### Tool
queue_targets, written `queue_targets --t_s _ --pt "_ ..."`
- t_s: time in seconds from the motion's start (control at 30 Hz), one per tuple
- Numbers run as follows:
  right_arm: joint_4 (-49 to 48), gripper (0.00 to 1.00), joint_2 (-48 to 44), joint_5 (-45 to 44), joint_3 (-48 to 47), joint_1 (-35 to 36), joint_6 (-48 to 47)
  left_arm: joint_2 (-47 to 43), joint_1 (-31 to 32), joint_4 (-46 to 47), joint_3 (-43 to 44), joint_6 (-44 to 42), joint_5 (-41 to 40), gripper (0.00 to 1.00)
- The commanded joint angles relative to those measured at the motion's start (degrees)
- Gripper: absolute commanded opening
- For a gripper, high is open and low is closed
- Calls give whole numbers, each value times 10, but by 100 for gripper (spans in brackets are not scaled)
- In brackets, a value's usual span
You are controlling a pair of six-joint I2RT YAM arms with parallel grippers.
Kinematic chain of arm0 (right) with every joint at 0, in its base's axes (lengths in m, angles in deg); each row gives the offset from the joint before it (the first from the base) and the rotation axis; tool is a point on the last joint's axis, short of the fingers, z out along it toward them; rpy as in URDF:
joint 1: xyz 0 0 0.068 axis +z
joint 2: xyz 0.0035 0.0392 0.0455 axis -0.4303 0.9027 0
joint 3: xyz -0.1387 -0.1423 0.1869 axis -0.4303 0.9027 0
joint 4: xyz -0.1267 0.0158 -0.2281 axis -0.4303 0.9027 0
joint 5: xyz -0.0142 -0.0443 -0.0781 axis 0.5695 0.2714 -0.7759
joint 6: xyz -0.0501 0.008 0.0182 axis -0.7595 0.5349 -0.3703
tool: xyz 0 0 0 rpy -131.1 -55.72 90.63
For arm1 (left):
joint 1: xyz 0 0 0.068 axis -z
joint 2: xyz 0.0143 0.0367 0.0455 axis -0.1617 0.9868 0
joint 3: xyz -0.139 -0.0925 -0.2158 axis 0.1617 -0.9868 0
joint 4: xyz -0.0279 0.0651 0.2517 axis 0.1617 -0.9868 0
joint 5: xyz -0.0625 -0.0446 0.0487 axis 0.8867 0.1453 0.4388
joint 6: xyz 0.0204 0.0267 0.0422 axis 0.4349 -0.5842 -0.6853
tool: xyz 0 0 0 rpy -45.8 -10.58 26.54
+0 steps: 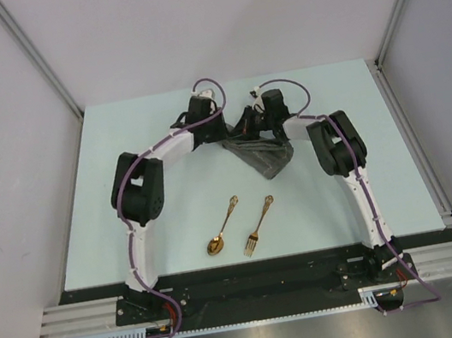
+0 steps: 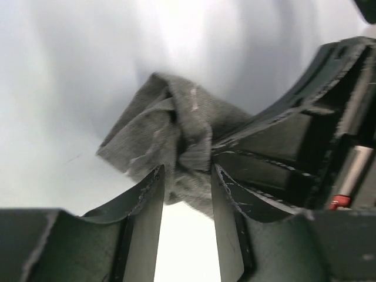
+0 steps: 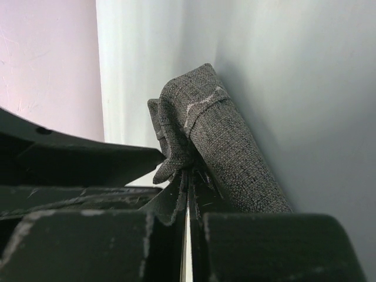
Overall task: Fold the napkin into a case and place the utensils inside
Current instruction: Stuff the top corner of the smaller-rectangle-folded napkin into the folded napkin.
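The napkin (image 1: pixel 266 158) is a dark grey cloth, bunched up and lying on the far middle of the table. My right gripper (image 3: pixel 189 173) is shut on a folded edge of the napkin (image 3: pixel 223 135). Right beside it, my left gripper (image 2: pixel 186 176) stands open, with a crumpled corner of the napkin (image 2: pixel 170 126) loose between its fingertips (image 2: pixel 148 194). In the top view both grippers, left (image 1: pixel 226 127) and right (image 1: pixel 250 127), meet above the cloth. The gold spoon (image 1: pixel 221 229) and gold fork (image 1: pixel 257 226) lie side by side on the near part of the table.
The pale green table (image 1: pixel 119 152) is boxed in by white walls at the back and on both sides. The black body of my right gripper (image 2: pixel 294 147) fills the right of the left wrist view. A metal rail (image 1: pixel 246 291) runs along the near edge.
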Motion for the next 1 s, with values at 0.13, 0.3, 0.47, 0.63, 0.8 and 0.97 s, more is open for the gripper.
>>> queue_targets --t_s 0.13,0.3,0.47,0.63,0.8,0.97 --pt "-6 0 -4 7 -17 0 -1 1 -6 -40 31 -16 -29 36" --pt "-5 0 -1 5 -16 2 -4 0 -4 -26 21 -24 -45 31" --pt "-6 0 1 5 -19 2 -3 29 -4 -61 58 -26 -51 38" --pt "-6 0 3 5 -21 2 -2 45 -4 -82 74 -28 -53 32" --pt "-6 0 6 4 -22 4 -3 55 -3 -91 85 -31 -65 38" --pt "8 0 8 3 -29 7 -12 33 -2 -48 60 -37 -61 3"
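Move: Just beyond the left fingertips lies the napkin's top corner, roughly 1 cm ahead of the left hand, 2 cm to its left and 4 cm below. The right gripper's tips, already shut on the napkin, are about 4 cm to the left hand's right, level with it and 2 cm lower; the folded napkin's middle lies some 5 cm back and 9 cm right. From the right hand, the corner is about 5 cm left and 1 cm ahead, slightly lower. Shifting left about 2 cm away from the right gripper, the left hand then sinks nearly 3 cm onto the napkin's top corner, fingers still open and the wrist rolling under 10 degrees so its left side lifts. At the bottom its fingers close and pinch the corner's folds, while the right hand stays put and keeps its grip on the napkin beside it. ##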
